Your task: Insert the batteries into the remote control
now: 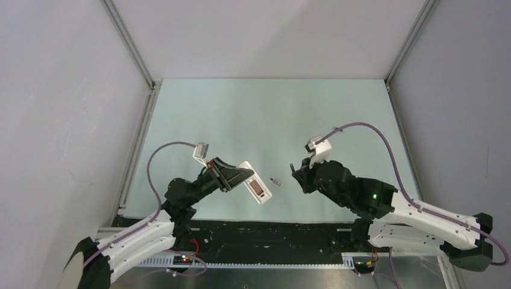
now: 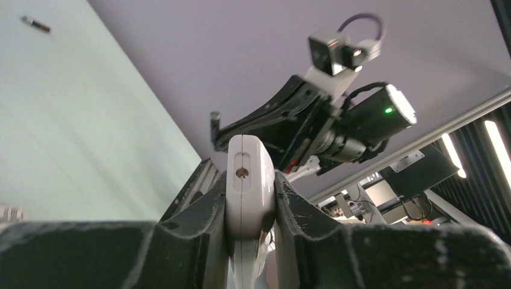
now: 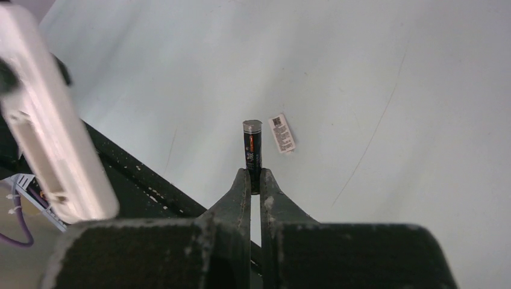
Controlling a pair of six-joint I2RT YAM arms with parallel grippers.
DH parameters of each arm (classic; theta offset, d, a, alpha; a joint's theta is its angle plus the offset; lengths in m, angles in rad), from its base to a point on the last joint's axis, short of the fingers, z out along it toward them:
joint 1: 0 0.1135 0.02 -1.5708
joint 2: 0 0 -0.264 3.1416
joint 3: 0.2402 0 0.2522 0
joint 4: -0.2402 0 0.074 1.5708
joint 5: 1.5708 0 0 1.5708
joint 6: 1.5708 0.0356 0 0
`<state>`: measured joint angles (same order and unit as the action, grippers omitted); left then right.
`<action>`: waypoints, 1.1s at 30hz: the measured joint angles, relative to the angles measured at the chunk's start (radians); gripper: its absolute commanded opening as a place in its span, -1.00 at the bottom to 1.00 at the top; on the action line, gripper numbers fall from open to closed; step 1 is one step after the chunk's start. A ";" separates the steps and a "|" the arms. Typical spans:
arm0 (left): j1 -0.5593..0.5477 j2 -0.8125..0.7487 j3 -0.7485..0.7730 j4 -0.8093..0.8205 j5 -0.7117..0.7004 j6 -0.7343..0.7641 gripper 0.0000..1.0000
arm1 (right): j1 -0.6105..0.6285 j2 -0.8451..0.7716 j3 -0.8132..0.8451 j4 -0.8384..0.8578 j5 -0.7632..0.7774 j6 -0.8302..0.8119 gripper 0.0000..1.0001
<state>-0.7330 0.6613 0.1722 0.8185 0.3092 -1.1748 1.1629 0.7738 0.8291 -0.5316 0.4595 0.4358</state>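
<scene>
My left gripper [image 1: 232,173] is shut on the white remote control [image 1: 256,188], which it holds above the table with its open battery compartment facing up. In the left wrist view the remote control [image 2: 250,180] is seen end-on, clamped between both fingers. My right gripper [image 3: 253,177] is shut on a dark battery [image 3: 252,147], pinched at its lower end with the metallic end pointing away. It hangs just right of the remote, a short gap apart [image 1: 295,171]. A second battery [image 2: 36,24] lies far off on the pale green mat.
A small flat pale cover plate [image 3: 281,133] with a printed label lies on the mat [image 1: 271,120] between the two grippers, also seen from above [image 1: 276,181]. The black front edge of the table [image 1: 271,232] runs just below the remote. Grey walls enclose the mat.
</scene>
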 measured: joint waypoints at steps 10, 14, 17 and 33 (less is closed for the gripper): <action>0.019 0.008 -0.118 0.064 -0.027 -0.033 -1.00 | 0.014 0.142 0.178 -0.095 -0.055 0.003 -1.00; 0.021 0.008 -0.161 0.074 -0.066 -0.034 -1.00 | 0.040 0.167 0.240 -0.137 -0.090 -0.011 -1.00; 0.023 0.013 -0.161 0.082 -0.100 -0.039 -1.00 | 0.066 0.209 0.295 -0.186 -0.107 -0.019 -1.00; 0.027 0.008 -0.161 0.093 -0.210 -0.056 -1.00 | 0.138 0.510 0.557 -0.312 -0.293 -0.058 -1.00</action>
<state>-0.7055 0.6689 0.0109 0.9112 0.0990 -1.2308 1.3010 1.2835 1.3861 -0.8440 0.1665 0.3775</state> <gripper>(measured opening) 0.299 0.033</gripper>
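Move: The right hand holds a battery; the open battery bay of the remote control lies about 12 cm to its left, some 5 cm back and about 2 cm above. The white labelled cover lies on the table roughly 20 cm below the right hand, 6 cm ahead and 3 cm left. From the left hand, which grips the far end of the remote, the battery is about 14 cm to the right, 1 cm ahead and 1 cm below. The right hand, still pinching the battery by its lower end, carries it about 10 cm left towards the remote's open bay, climbing a little at first and then also drawing back some 6 cm, while the wrist swings counter-clockwise by about 25 degrees and the fingers tip further down. Meanwhile the left hand keeps its grip on the remote and first lowers it about 5 cm, then eases it forward and left by some 3 cm each, turning it slightly counter-clockwise. ##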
